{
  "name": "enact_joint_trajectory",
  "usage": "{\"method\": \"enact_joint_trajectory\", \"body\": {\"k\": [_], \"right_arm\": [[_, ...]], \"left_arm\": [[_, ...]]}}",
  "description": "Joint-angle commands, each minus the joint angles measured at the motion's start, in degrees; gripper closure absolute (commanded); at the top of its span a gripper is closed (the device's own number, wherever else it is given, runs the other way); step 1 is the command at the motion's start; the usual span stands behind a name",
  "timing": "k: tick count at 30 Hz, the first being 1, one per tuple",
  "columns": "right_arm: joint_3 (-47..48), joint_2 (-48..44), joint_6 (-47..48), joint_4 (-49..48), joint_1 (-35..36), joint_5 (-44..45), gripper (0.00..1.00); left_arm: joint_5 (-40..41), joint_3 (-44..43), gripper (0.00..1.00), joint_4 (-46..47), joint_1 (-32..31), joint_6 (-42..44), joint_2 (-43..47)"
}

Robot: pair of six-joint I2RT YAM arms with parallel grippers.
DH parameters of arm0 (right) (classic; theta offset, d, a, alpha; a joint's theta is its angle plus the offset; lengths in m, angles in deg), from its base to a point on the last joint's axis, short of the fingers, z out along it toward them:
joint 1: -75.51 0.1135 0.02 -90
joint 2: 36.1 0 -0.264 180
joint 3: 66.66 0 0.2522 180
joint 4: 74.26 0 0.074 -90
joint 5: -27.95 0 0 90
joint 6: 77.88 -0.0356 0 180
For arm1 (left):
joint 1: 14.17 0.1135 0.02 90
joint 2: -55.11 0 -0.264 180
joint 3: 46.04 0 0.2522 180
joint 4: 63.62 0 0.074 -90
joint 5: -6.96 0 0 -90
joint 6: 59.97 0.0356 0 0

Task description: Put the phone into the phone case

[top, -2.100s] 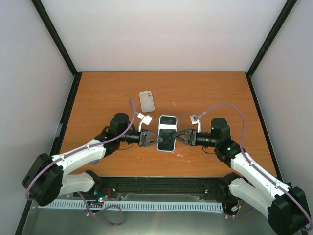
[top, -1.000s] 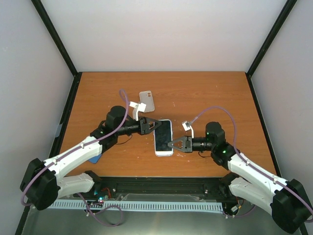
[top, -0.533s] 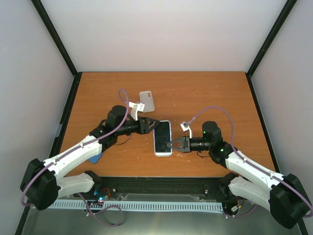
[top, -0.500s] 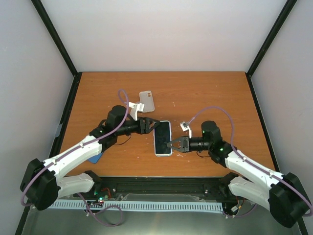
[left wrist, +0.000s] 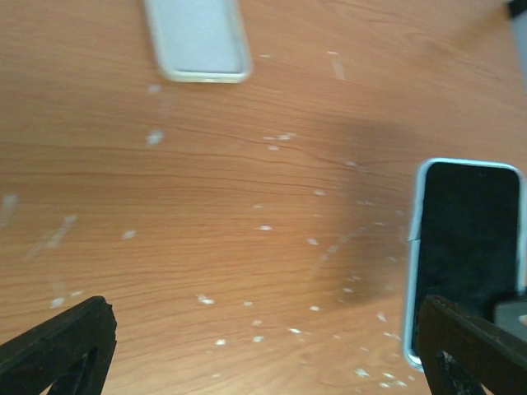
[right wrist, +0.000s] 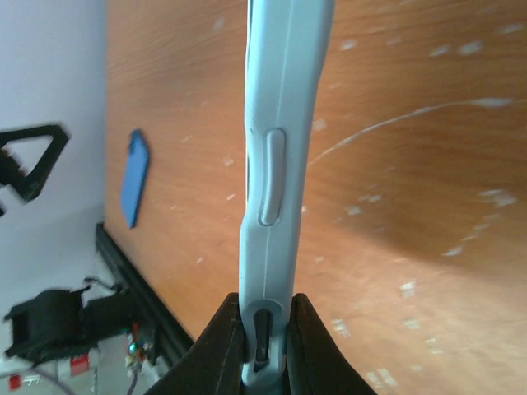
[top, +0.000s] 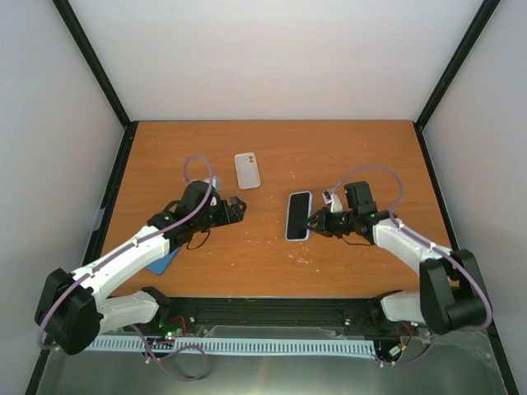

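Note:
The black phone (top: 298, 214) sits inside the pale blue phone case (top: 289, 219). My right gripper (top: 314, 220) is shut on the case's right edge and holds it tipped above the table. In the right wrist view the phone case (right wrist: 273, 164) is edge-on, its end pinched in the right gripper (right wrist: 264, 336). My left gripper (top: 240, 209) is open, apart from the phone on the right, with nothing in it. In the left wrist view the left gripper (left wrist: 263, 366) spans bare wood, with the phone (left wrist: 469, 239) and the phone case's rim (left wrist: 416, 247) at the right.
A white case with two orange dots (top: 247, 170) lies behind the left gripper; the white case (left wrist: 198, 37) also shows in the left wrist view. A darker blue case (top: 162, 262) lies under the left arm, and the darker blue case (right wrist: 133, 177) shows at the left of the right wrist view.
My left gripper has opened, let go of the phone and drawn back to the left. The right gripper has carried the cased phone to the right and tipped it up.

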Motion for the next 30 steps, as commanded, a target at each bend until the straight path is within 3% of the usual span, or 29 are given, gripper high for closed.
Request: {"method": "enact_joint_trajectory", "body": {"k": [1,10,13,19,26,30], "right_arm": [[6.11,7.26,7.84,8.33,-5.81,2.82,0.97],[9.39,20.26,10.34,9.91,-10.23,3.16,0.97],[8.83,21.40,10.23,9.72,-10.42,5.08,0.92],[8.26,19.96,9.25,10.10,-10.81,8.32,0.63],[7.78,16.81,7.06,10.66,-10.79,9.99,0.35],[7.58,13.82,6.41,11.82,-10.79,11.48,0.07]], "left_arm": [[8.36,-1.78,0.01,-8.63,4.36,-3.09,-0.85],[2.64,6.60,0.01,-10.06,25.93,-4.41,2.45],[2.94,8.89,0.01,-9.53,33.30,-4.48,4.31],[2.44,9.95,0.00,-9.18,41.35,-6.16,4.47],[13.98,8.57,0.01,-14.43,44.55,-14.62,-0.10],[13.65,10.70,0.01,-12.82,48.71,-16.75,-2.03]]}}
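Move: The right hand still grips the cased phone by its right edge; the bare table spot for it lies about 3 cm right, 2 cm ahead and 10 cm below. The white case is some 19 cm ahead of that hand and 22 cm left, also 10 cm below. From the open left hand, the blue case lies about 25 cm left, 11 cm back, and the white case 17 cm ahead, 3 cm right, both some 14 cm below. Right hand lowers phone about 8 cm, rightward, onto table, releasing; open left swings 27 cm towards blue case. ##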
